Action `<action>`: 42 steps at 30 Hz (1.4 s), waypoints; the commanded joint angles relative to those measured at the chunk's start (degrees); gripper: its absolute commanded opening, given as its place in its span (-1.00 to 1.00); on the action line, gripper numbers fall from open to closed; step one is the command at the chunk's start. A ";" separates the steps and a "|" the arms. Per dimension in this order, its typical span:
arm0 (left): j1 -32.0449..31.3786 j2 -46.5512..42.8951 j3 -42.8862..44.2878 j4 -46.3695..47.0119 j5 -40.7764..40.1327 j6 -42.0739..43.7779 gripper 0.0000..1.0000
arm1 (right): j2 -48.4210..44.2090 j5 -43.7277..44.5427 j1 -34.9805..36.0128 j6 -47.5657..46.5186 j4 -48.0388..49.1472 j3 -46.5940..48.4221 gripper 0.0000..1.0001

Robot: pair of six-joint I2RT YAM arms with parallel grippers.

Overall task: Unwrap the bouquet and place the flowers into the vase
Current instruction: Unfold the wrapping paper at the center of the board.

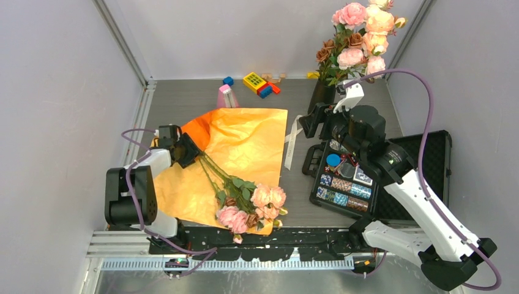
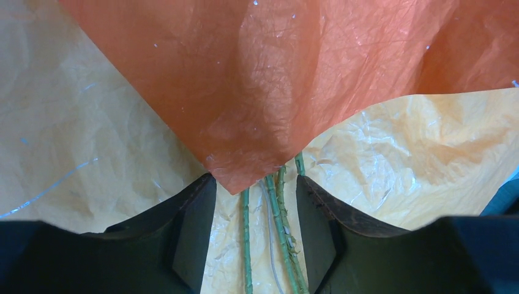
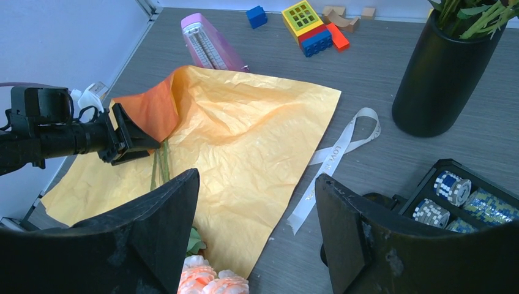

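Note:
The bouquet lies unwrapped. Its orange paper [image 1: 245, 135] is spread flat, with one darker corner [image 2: 257, 73] folded over the stem ends. The flowers [image 1: 254, 202] lie on the paper, pink heads toward the near edge and green stems [image 2: 278, 214] running up-left. My left gripper [image 1: 186, 150] [image 2: 256, 179] straddles those stems. Its jaws stand apart with a gap on each side, except that the right finger touches one stem. My right gripper [image 1: 309, 119] [image 3: 257, 177] hangs open and empty above the paper's right edge. The black vase [image 1: 322, 97] [image 3: 437, 79] stands at the back right with other roses in it.
A cream ribbon [image 1: 292, 139] [image 3: 333, 153] lies loose on the table right of the paper. A pink metronome [image 1: 226, 97] and toy bricks [image 1: 260, 84] sit at the back. A black case with poker chips [image 1: 343, 184] lies open on the right, under my right arm.

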 commanded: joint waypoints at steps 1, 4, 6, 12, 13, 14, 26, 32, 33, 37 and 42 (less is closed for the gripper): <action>-0.24 1.00 1.80 3.84 -1.88 -1.00 0.05 | -1.17 -0.17 0.00 0.85 2.69 0.02 0.49; -0.19 1.63 2.39 4.36 -2.19 -0.71 -0.04 | -1.21 -0.44 0.00 0.85 2.72 -0.18 0.49; -0.19 2.36 2.99 4.40 -2.59 -0.49 -0.13 | -1.09 -0.76 0.00 0.83 2.80 -0.24 0.49; -0.23 4.44 4.07 4.94 -2.17 -0.78 -0.37 | -0.99 -1.34 0.00 1.00 2.80 -0.53 0.49; -0.19 4.64 4.17 5.03 -2.13 -0.83 -0.42 | -1.03 -1.36 0.00 1.02 2.80 -0.54 0.49; -0.19 4.70 4.26 5.12 -2.24 -0.83 -0.44 | -1.08 -1.37 0.00 1.02 2.78 -0.55 0.49; -0.19 2.33 4.71 3.94 -2.62 -1.01 -0.77 | -1.37 -2.49 0.00 1.45 2.85 -0.87 0.49; -0.19 1.19 5.56 2.31 -2.63 -0.84 -0.60 | -1.14 -2.67 0.00 1.55 2.81 -0.99 0.50; -0.19 1.04 5.71 2.21 -2.60 -0.83 -0.67 | -1.09 -2.72 0.00 1.60 2.83 -0.99 0.49; -0.19 0.30 6.23 1.78 -2.45 -0.92 -0.84 | -1.17 -2.92 0.00 1.64 2.81 -1.12 0.49; -0.19 -0.40 7.58 0.26 -2.35 -0.63 -1.00 | -1.27 -2.90 -0.03 1.64 2.78 -1.21 0.49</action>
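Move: The free corner of the wrapping paper's orange flap lies between the left fingers' tips, about 2 cm ahead of the left hand and 1 cm below. The flower stems run out from under it, their middle some 6 cm back, 6 cm right and 2 cm down; the blooms lie about 19 cm back and 19 cm right, the pink metronome some 16 cm ahead and 10 cm right. From the right hand, the corner is roughly 30 cm left, 9 cm ahead, 33 cm below. Forward and barely downward, the left hand slides about 2 cm in over the flap's corner while its half-open fingers shut and pinch the orange paper just above the stems. Then it starts upward, rising some 2 cm and easing a little farther forward as the fingers finish closing, with the corner held at their tips. ##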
